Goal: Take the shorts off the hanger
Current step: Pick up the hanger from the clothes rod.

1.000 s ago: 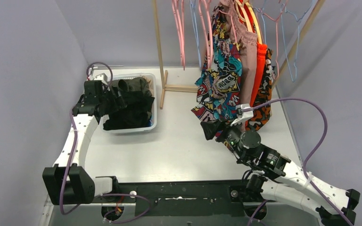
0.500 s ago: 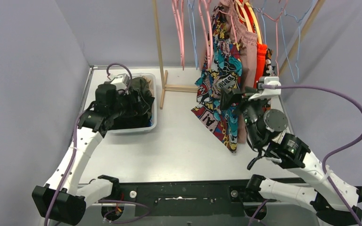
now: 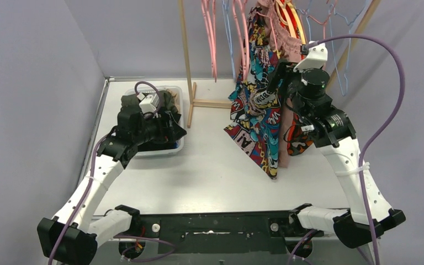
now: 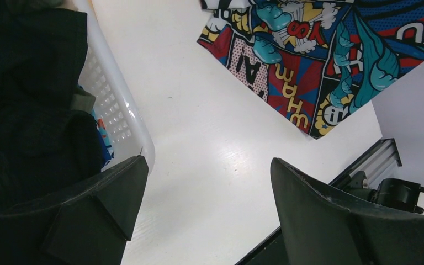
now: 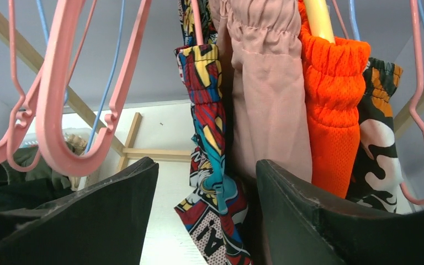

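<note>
Several shorts hang on hangers at the back right: comic-print shorts (image 3: 256,105) (image 5: 207,110), dusty pink shorts (image 5: 265,94), orange shorts (image 5: 331,105) and orange-black patterned shorts (image 5: 378,138). My right gripper (image 3: 276,73) (image 5: 207,165) is raised to the comic-print pair's upper part. It is open, and that pair hangs in line with the gap, apart from both fingers. My left gripper (image 3: 172,130) (image 4: 208,163) hovers open by the right rim of the white basket (image 3: 179,144) (image 4: 116,110), with only bare table between its fingers. Black shorts (image 3: 154,141) and olive shorts (image 3: 167,99) lie in the basket.
Empty pink hangers (image 3: 210,33) (image 5: 66,110) and blue wire hangers (image 3: 337,33) dangle from the wooden rack, whose post (image 3: 186,61) stands between basket and shorts. Grey walls close in left, back and right. The right arm's purple cable (image 3: 389,110) loops beside the clothes.
My right arm has risen from mid-height to the top of the hanging shorts. My left gripper has moved from over the basket to its right rim and opened wider.
</note>
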You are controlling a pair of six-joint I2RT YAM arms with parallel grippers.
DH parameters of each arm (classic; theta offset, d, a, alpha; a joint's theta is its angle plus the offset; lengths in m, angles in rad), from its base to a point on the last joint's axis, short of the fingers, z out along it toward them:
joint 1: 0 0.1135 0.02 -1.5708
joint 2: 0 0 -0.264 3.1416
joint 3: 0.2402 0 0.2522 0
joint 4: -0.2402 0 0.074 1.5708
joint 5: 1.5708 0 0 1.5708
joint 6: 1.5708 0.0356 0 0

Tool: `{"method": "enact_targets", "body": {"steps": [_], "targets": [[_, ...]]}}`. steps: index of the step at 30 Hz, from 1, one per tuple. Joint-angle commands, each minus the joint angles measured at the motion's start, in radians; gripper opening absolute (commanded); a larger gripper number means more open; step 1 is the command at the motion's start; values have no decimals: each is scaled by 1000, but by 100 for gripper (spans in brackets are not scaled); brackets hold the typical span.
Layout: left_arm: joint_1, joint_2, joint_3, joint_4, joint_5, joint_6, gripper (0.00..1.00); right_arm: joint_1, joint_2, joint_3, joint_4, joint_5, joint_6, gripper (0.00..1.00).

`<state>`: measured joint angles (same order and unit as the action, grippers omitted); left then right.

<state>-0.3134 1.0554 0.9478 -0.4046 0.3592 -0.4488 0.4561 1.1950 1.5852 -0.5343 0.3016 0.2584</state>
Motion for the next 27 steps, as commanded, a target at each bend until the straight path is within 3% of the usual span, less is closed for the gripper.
{"method": "enact_targets", "body": {"steps": [1, 7, 12, 19, 24, 27], "targets": [[-3, -48, 11, 89, 49, 49, 82, -67, 8, 91, -31, -122, 32, 62], [-3, -75, -66, 128, 32, 105, 82, -137, 57, 124, -22, -186, 112, 58], [-4, -86, -106, 136, -13, 162, 83, -161, 135, 185, -23, -285, 119, 44], [-7, -123, -173, 132, -77, 177, 83, -188, 256, 305, -6, -240, 105, 45], [-12, -164, -213, 132, -90, 196, 83, -195, 340, 367, 17, -359, 65, 42], [-11, -147, -159, 46, -180, 254, 83, -195, 380, 398, -16, -353, 54, 40]]}}
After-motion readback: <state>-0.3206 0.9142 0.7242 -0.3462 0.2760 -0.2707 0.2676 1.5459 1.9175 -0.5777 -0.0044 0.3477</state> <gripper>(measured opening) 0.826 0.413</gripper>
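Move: The patterned shorts' near waistband corner, with its pink hanger's end, lies about 11 cm ahead of the right hand, 2 cm to its left and roughly level. The empty pink hangers' near end is some 8 cm left and 3 cm ahead; the mauve shorts' near edge is 11 cm ahead, 4 cm right, the orange shorts' 12 cm ahead, 9 cm right. From the left hand, that patterned corner is about 20 cm ahead, 35 cm right and 20 cm higher. Reach the right gripper forward about 9 cm at a near-constant height, dipping slightly right first and then back left, until its fingers stand either side of the patterned shorts' waistband and hanger end. Narrow the half-open fingers as you go, but don't shut them. Sink the open left gripper some 5 cm beside the basket, easing left and back. ##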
